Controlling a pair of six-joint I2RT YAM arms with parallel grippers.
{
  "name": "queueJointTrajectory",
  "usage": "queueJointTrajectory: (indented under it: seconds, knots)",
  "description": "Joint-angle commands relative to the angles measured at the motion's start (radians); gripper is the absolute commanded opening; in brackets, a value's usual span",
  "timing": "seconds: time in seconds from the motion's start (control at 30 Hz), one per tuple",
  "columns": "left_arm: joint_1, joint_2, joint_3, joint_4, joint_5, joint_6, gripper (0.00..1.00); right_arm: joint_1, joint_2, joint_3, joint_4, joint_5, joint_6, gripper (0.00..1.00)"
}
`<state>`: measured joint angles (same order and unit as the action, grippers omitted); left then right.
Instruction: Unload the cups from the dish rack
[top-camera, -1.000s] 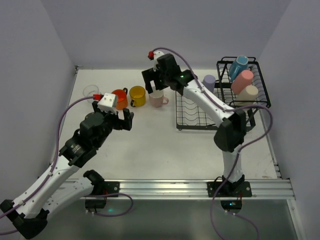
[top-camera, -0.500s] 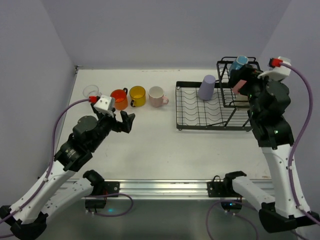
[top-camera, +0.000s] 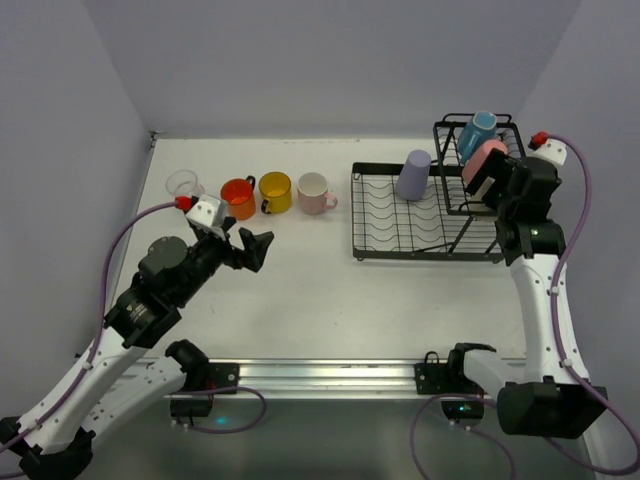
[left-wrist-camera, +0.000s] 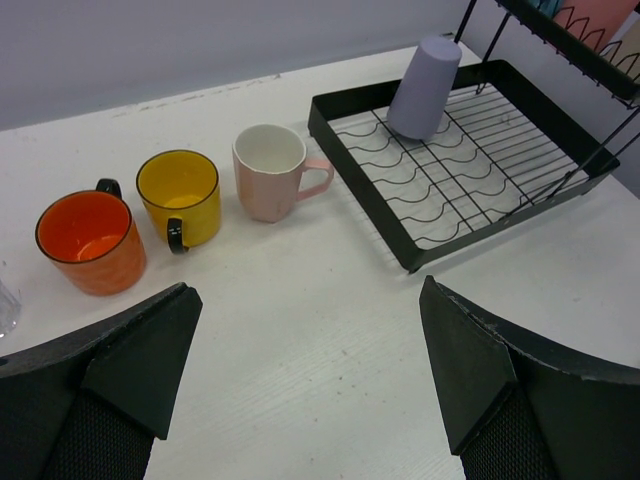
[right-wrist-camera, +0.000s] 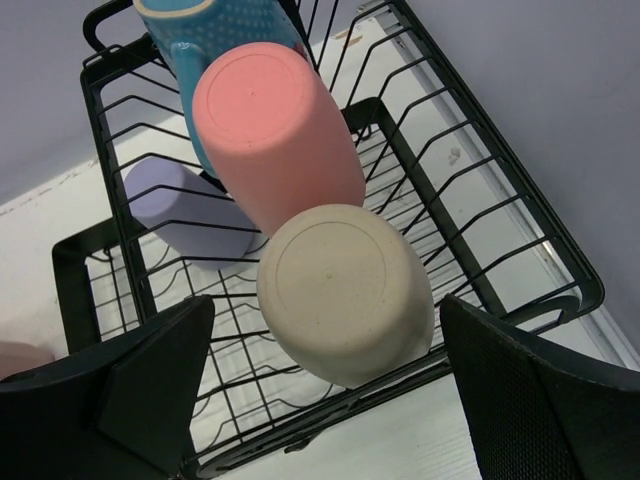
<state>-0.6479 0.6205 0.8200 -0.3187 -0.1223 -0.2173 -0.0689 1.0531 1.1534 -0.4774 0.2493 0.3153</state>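
The black dish rack (top-camera: 356, 215) stands at the right of the table. A lavender tumbler (top-camera: 413, 174) sits upside down on its flat tray. In the raised basket lie a blue mug (top-camera: 478, 129), a salmon-pink tumbler (top-camera: 483, 158) and, shown in the right wrist view, a beige cup (right-wrist-camera: 345, 295). My right gripper (top-camera: 490, 187) hovers over the basket, open, its jaws either side of the beige cup without touching it. On the table at the far left stand a clear glass (top-camera: 183, 183), an orange mug (top-camera: 238, 197), a yellow mug (top-camera: 274, 191) and a pale pink mug (top-camera: 315, 192). My left gripper (top-camera: 246, 246) is open and holds nothing, just in front of those mugs.
Grey walls close the table on three sides; the right wall runs close behind the raised basket (right-wrist-camera: 592, 288). Bare white tabletop (left-wrist-camera: 300, 340) lies under the left gripper (left-wrist-camera: 310, 320), in front of the mugs.
My right arm has swung from the pale pink mug back to the raised basket, its jaws starting to close. The left arm has hardly moved.
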Motion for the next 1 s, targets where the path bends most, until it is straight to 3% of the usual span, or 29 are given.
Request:
queueJointTrajectory:
  seconds: [0.0,0.17,0.33,0.47,0.53,0.67,0.97]
  knots:
    - [0.01,-0.007,-0.007,0.029,0.032,0.007,1.0,-0.019,0.025,0.045,-0.029,-0.022,0.004,0.96]
    - [0.008,-0.005,-0.007,0.03,0.029,0.01,1.0,-0.02,0.085,0.089,-0.036,-0.008,-0.016,0.96]
    - [0.01,0.005,-0.005,0.032,0.029,0.009,1.0,-0.019,0.128,0.109,-0.047,-0.012,-0.03,0.86]
    - [0.01,0.015,-0.004,0.033,0.036,0.006,1.0,-0.02,0.127,0.118,-0.07,0.021,-0.035,0.72]
    - [0.008,0.018,-0.001,0.036,0.044,0.006,1.0,-0.02,0.104,0.117,-0.069,0.054,-0.036,0.56]
    - [0.01,0.031,0.002,0.04,0.058,0.001,1.0,-0.02,0.05,0.118,-0.049,0.061,-0.027,0.48]
    - [0.008,0.073,0.024,0.064,0.113,-0.024,1.0,-0.02,-0.096,0.164,-0.018,0.007,0.002,0.41]
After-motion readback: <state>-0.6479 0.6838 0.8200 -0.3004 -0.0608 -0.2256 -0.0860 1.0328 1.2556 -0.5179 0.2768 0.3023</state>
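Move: The cream cup lies bottom towards me on the rack's upper tier, about 4 cm ahead of my right hand, 1 cm to its right and 3 cm below. The pink cup is some 6 cm farther out than the cream one and 3 cm left of it, the blue mug roughly 13 cm beyond it and 4 cm left. The purple cup sits about 14 cm left of my right hand, 8 ahead and 15 lower. From my left hand the cream cup is roughly 15 cm ahead and 55 to the right. With my right hand I ease forward about 2 cm, slightly down and to the right, until my open fingers straddle the bottom end of the cream cup, then close them partway and pinch its sides. Keeping that grip, I draw back some 3 cm and lift by nearly 6, the fingers tilting up about 10 degrees. My empty left hand drifts a couple of centimetres right and down, still open. ##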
